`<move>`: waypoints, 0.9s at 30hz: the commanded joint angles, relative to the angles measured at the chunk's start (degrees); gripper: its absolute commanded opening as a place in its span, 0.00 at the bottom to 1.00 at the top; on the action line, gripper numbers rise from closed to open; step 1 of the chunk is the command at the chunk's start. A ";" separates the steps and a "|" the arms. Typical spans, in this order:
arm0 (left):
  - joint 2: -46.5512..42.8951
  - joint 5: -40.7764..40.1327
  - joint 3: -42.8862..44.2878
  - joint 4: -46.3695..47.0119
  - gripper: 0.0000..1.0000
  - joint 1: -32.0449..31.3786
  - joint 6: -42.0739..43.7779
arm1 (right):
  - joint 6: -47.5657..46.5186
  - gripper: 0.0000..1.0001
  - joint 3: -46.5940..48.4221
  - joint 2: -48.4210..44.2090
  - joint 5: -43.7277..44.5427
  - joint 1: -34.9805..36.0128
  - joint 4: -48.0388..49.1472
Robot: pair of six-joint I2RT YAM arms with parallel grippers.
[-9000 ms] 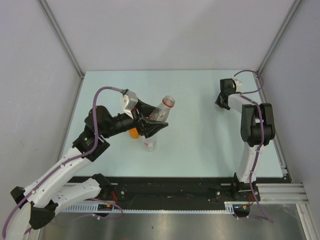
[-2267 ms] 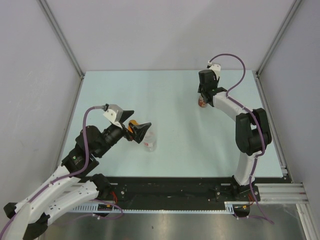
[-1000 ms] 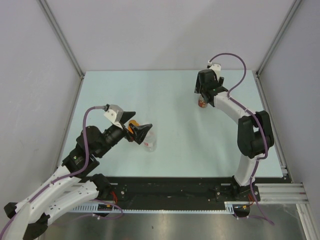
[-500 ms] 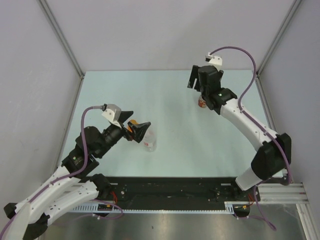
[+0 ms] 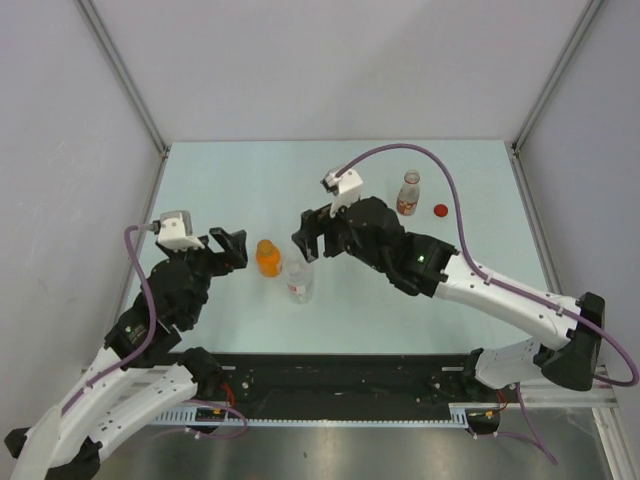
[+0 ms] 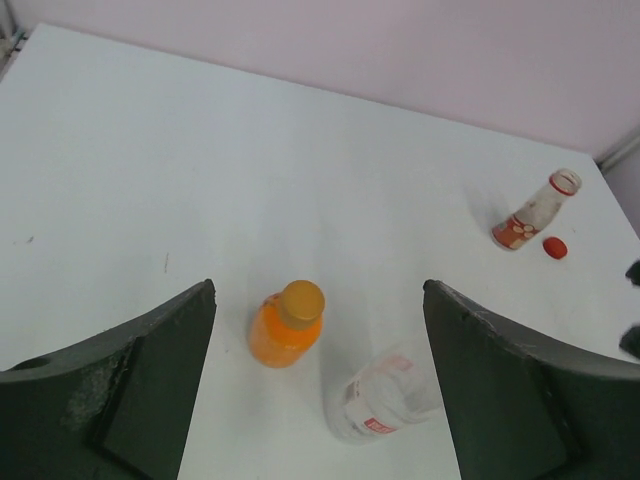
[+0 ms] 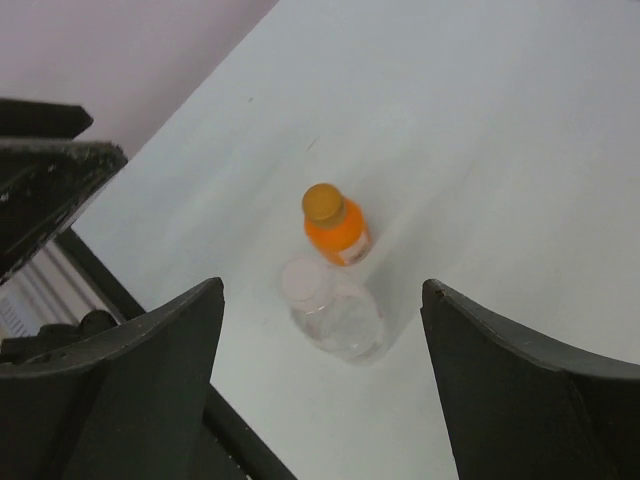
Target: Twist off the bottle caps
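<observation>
The orange-filled bottle (image 5: 267, 259) stands upright with its orange cap (image 6: 301, 300) on. Beside it is the plain clear bottle (image 5: 298, 281), upright, with a pale cap (image 7: 306, 279) on top. Far right stands the bottle with the reddish label band (image 5: 407, 194), its neck uncovered, and a red cap (image 5: 440, 210) lies on the table next to it. My left gripper (image 5: 236, 252) is open and empty, just left of the orange bottle. My right gripper (image 5: 306, 240) is open and empty, hovering just behind the clear bottle.
The pale table (image 5: 350, 170) is fenced by grey walls and metal posts at the back corners. A black rail (image 5: 350, 375) runs along the near edge. The right arm (image 5: 480, 285) stretches across the middle-right of the table.
The right arm has swung from the far labelled bottle to the middle, above the clear bottle. My left gripper has pulled back left, away from the orange bottle.
</observation>
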 commanded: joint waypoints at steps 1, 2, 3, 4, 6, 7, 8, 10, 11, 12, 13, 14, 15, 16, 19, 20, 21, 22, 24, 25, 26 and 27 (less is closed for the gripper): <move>-1.12 -5.89 -0.41 -7.27 0.89 1.11 -7.06 | -1.00 0.83 -0.14 3.17 0.33 2.85 1.34; -1.30 -5.80 -0.41 -8.32 0.90 1.20 -7.76 | -0.91 0.83 -0.14 3.62 0.33 3.46 1.42; -1.47 -5.71 -0.58 -8.68 0.90 1.20 -7.86 | -0.74 0.84 -0.14 4.23 0.07 3.81 1.77; -2.08 -5.54 -0.75 -8.85 0.90 1.20 -7.95 | -0.65 0.84 -0.14 4.67 0.07 4.25 2.04; -2.88 -5.53 -1.11 -8.86 0.90 1.20 -7.77 | -0.82 0.84 -0.14 5.90 1.20 5.48 3.35; -3.32 -5.27 -1.37 -8.94 0.90 1.20 -7.68 | -0.91 0.84 -0.14 6.34 1.65 5.66 3.53; -3.67 -5.01 -1.46 -8.94 0.90 1.20 -7.25 | -0.82 0.84 -0.14 7.39 1.83 5.66 3.62; -3.85 -4.22 -1.55 -9.21 0.90 1.20 -6.98 | -0.74 0.84 -0.13 8.36 2.27 5.49 3.71; -3.76 -4.13 -1.63 -9.29 0.90 1.20 -7.07 | -0.56 0.84 -0.05 8.72 1.92 5.40 3.88; -3.76 -4.04 -1.64 -9.38 0.90 1.20 -7.07 | -0.56 0.84 -0.05 9.50 1.65 5.40 4.41; -3.93 -4.04 -1.81 -9.64 0.90 1.20 -6.98 | -0.38 0.84 -0.05 9.86 1.48 5.40 4.76; -3.85 -4.04 -1.90 -9.56 0.90 1.20 -6.98 | -0.38 0.84 -0.05 10.21 1.21 5.40 5.11; -4.11 -3.95 -2.16 -9.47 0.91 1.20 -7.07 | -0.47 0.84 -0.05 11.00 1.13 5.40 5.46; -4.29 -3.95 -2.25 -9.47 0.91 1.20 -7.07 | -0.21 0.84 0.04 11.35 1.12 5.31 5.55; -4.99 -3.69 -2.51 -9.38 0.91 1.20 -6.81 | 0.06 0.83 0.22 12.85 1.21 4.96 5.47; -5.17 -3.69 -2.51 -9.38 0.91 1.20 -6.63 | 0.06 0.83 0.22 13.11 1.30 4.79 5.55; -5.34 -3.60 -2.60 -9.38 0.91 1.20 -6.54 | 0.14 0.82 0.22 13.38 1.30 4.70 5.64; -5.34 -3.43 -2.60 -9.30 0.90 1.20 -6.45 | 0.14 0.82 0.22 13.81 1.21 4.61 5.73; -5.43 -3.43 -2.69 -9.38 0.91 1.20 -6.37 | 0.32 0.82 0.39 14.26 1.47 4.35 5.82; -5.52 -3.43 -2.69 -9.38 0.91 1.20 -6.37 | 0.41 0.81 0.39 14.52 1.56 4.35 5.82; -5.52 -3.34 -2.69 -9.47 0.91 1.20 -6.28 | 0.32 0.80 0.39 14.70 1.74 4.08 5.90; -5.61 -3.16 -2.78 -9.38 0.90 1.20 -6.36 | 0.41 0.77 0.39 14.70 1.83 4.00 5.99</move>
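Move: The clear bottle with the white cap, still upright and untouched, stands about 6 cm to the right hand's left and roughly level with it fore-and-aft, its middle some 20 cm below. The orange bottle is around 7 cm ahead and 16 cm left of that hand; the opened bottle stands some 26 cm ahead and 25 cm right. From the left hand, the clear bottle lies about 14 cm to the right, level fore-and-aft and 18 cm below. Towards the clear bottle's white cap the right hand sinks nearly 10 cm while shifting some 6 cm left, quickly at first and then slower, rolling about 10 degrees so its left side dips. Its fingers stay open and come close around the cap, without visible contact. The empty, open left hand sinks some 3 cm and eases left, away from the bottle. ##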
